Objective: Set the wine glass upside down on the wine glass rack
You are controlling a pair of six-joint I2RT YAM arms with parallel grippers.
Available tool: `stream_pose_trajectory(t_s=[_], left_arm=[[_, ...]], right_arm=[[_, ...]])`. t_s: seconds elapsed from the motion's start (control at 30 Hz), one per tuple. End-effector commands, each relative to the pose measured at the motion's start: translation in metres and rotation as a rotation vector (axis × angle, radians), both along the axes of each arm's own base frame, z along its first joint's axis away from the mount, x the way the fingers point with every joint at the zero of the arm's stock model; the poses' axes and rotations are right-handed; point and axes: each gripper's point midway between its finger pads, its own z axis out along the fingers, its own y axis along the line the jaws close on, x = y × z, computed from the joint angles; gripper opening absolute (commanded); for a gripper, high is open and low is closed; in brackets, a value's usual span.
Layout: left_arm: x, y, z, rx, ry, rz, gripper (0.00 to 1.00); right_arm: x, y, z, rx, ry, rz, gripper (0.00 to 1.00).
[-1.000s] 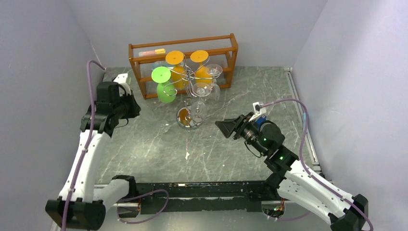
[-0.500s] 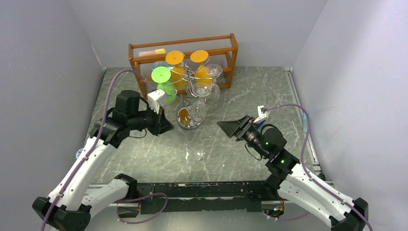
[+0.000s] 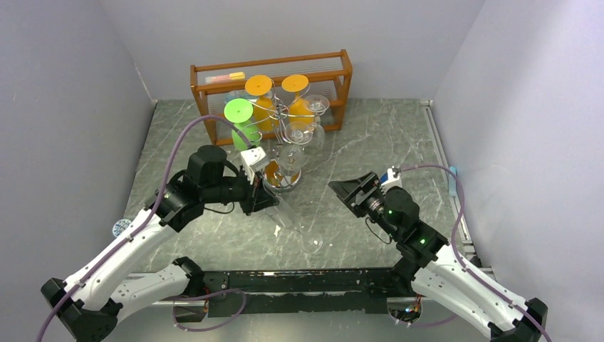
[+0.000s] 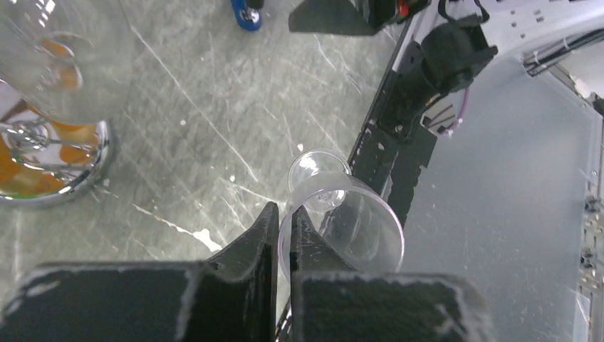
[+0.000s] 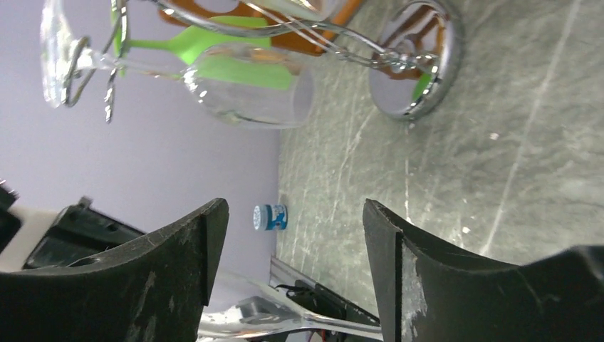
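A clear wine glass (image 3: 295, 224) is tilted, with its foot toward the near edge, and is held above the table. My left gripper (image 3: 269, 201) is shut on its rim. In the left wrist view the fingers pinch the bowl's wall (image 4: 356, 228), one finger inside and one outside (image 4: 283, 210). The silver wire wine glass rack (image 3: 279, 177) stands just behind my left gripper, and its shiny round base shows in the wrist views (image 4: 50, 164) (image 5: 420, 64). My right gripper (image 3: 343, 189) is open and empty, right of the rack and facing it (image 5: 293, 214).
Orange, green (image 3: 242, 125) and clear glasses (image 5: 249, 92) hang upside down on the rack's arms. An orange-brown wooden shelf (image 3: 285, 68) stands against the back wall. A small blue-and-white pot (image 3: 121, 227) sits at the left table edge. Grey walls close in on both sides.
My left arm has swung from the left side to the centre, carrying the clear glass to just in front of the rack. My right gripper has shifted slightly right and nearer.
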Motion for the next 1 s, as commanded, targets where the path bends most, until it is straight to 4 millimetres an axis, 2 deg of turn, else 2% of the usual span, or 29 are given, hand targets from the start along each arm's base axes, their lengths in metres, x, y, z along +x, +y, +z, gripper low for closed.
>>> stream_pose_trajectory(t_s=[0.0, 0.17, 0.37, 0.53, 0.63, 0.97], left_arm=[[0.024, -0.012, 0.042, -0.083, -0.108, 0.097, 0.05], [0.035, -0.021, 0.046, -0.095, -0.167, 0.155, 0.05], [0.032, -0.036, 0.053, -0.163, -0.3, 0.153, 0.05], [0.025, -0.051, 0.058, -0.228, -0.36, 0.164, 0.05], [0.03, -0.052, 0.05, -0.181, -0.416, 0.246, 0.05], [0.03, -0.071, 0.055, -0.176, -0.57, 0.331, 0.05]], right_arm=[[0.003, -0.017, -0.007, -0.009, 0.094, -0.099, 0.74], [0.0, -0.021, 0.006, 0.019, 0.086, -0.107, 0.74], [-0.009, -0.021, 0.018, 0.118, 0.116, -0.1, 0.72], [-0.016, -0.008, -0.003, 0.203, 0.252, -0.058, 0.7], [-0.017, -0.006, -0.021, 0.181, 0.325, -0.071, 0.69], [-0.017, -0.023, -0.03, 0.19, 0.392, -0.17, 0.67]])
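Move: Some 19 cm to the right of the left hand, about level fore and aft and roughly 2 cm lower, wait the right gripper's open fingers, where the left hand is taking the wine glass it pinches by the rim. From the left hand, the hung clear glass is about 14 cm ahead and 6 cm right, the rack 20 cm ahead and 3 cm right. For the right hand, the held wine glass's middle lies some 13 cm left, 4 cm back and 4 cm lower. Carrying the wine glass by its rim, the left hand first lifts about 2.5 cm and eases forward, then travels right, some 7 cm in all, towards the right gripper, while its wrist turns about 30 degrees so the fingers swing forward and up, bringing the glass's foot round. The right hand stays near its place, dipping about 2 cm and rolling some 20 degrees, fingers still wide open. ##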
